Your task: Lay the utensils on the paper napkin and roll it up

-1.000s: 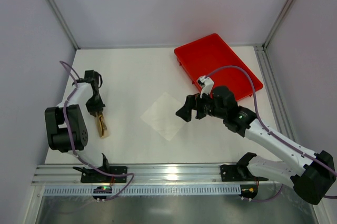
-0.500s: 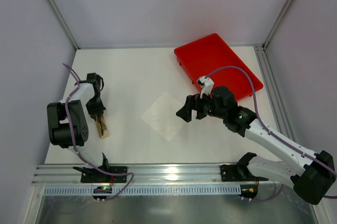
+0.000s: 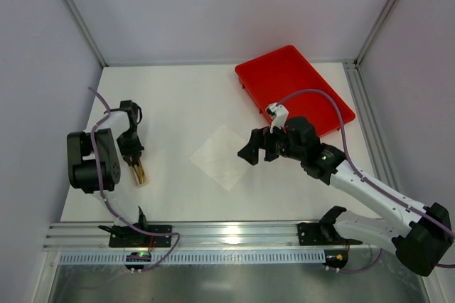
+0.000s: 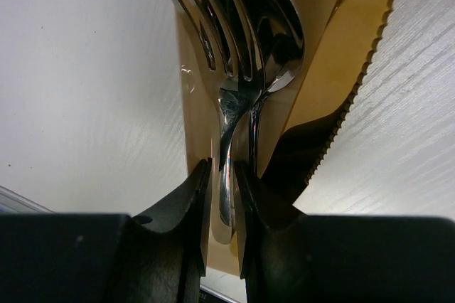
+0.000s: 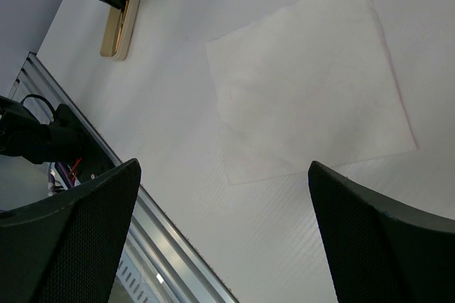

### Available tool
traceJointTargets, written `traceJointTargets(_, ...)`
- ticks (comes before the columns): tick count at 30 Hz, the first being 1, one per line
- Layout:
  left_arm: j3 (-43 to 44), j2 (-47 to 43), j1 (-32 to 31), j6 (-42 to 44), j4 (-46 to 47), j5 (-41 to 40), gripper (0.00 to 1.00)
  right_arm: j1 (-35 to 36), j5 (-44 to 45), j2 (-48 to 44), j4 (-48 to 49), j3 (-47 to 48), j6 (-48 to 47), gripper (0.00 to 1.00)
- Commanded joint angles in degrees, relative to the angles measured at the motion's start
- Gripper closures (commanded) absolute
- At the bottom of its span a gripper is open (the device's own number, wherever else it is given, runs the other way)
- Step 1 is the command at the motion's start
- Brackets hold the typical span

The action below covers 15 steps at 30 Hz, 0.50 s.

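Observation:
The utensils (image 3: 140, 173) lie bunched on the table at the near left. In the left wrist view they are a silver fork (image 4: 227, 68) over a spoon (image 4: 274, 33), beside a golden serrated knife (image 4: 355, 54). My left gripper (image 3: 135, 163) points down at them, and its jaws (image 4: 222, 168) are narrowed onto the fork's shank. The paper napkin (image 3: 222, 156) lies flat mid-table, a pale square (image 5: 306, 82). My right gripper (image 3: 257, 152) hovers at the napkin's right edge, wide open (image 5: 224, 168) and holding nothing.
A red tray (image 3: 295, 86) sits at the far right of the table. An aluminium rail (image 3: 213, 235) runs along the near edge. Grey walls close in the left, the back and the right.
The left arm's body has swung a little right and back while its gripper stayed over the utensils, edging slightly nearer. The right arm has not moved.

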Motion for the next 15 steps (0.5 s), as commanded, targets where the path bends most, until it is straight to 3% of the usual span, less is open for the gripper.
traceJointTargets(1, 1.76, 1.9, 0.07, 0.14, 0.6, -1.05, 0.77, -0.13, 0.47, 0.17, 1.31, 0.55, -0.83, 0.01)
traceJointTargets(7, 2.11, 2.78, -0.02, -0.3, 0.59, -1.49, 0.78, -0.22, 0.55, 0.08, 1.48, 0.38, -1.0, 0.0)
traceJointTargets(15, 2.99, 2.08, -0.02, -0.3, -0.28, -3.33, 1.0, -0.22, 0.38, 0.17, 1.57, 0.38, -0.83, 0.0)
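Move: The fork lies almost under the left hand, its handle already between the fingers at about their height, its middle some 3 cm ahead and 1 cm left. The spoon is about 4 cm ahead, the gold knife 4 cm ahead and 2 cm right; the brown tray is centred beneath the hand. The napkin lies roughly 35 cm to its right. From the right hand, the fork is about 7 cm ahead, 51 cm left and 18 cm lower. The fork's handle, standing between the left hand's parted fingers, is pinched as they go from about a quarter open to nearly shut, their grip effort rising at the end. The hand stays low over the tray, pointing down, and eases barely half a centimetre to its left. ##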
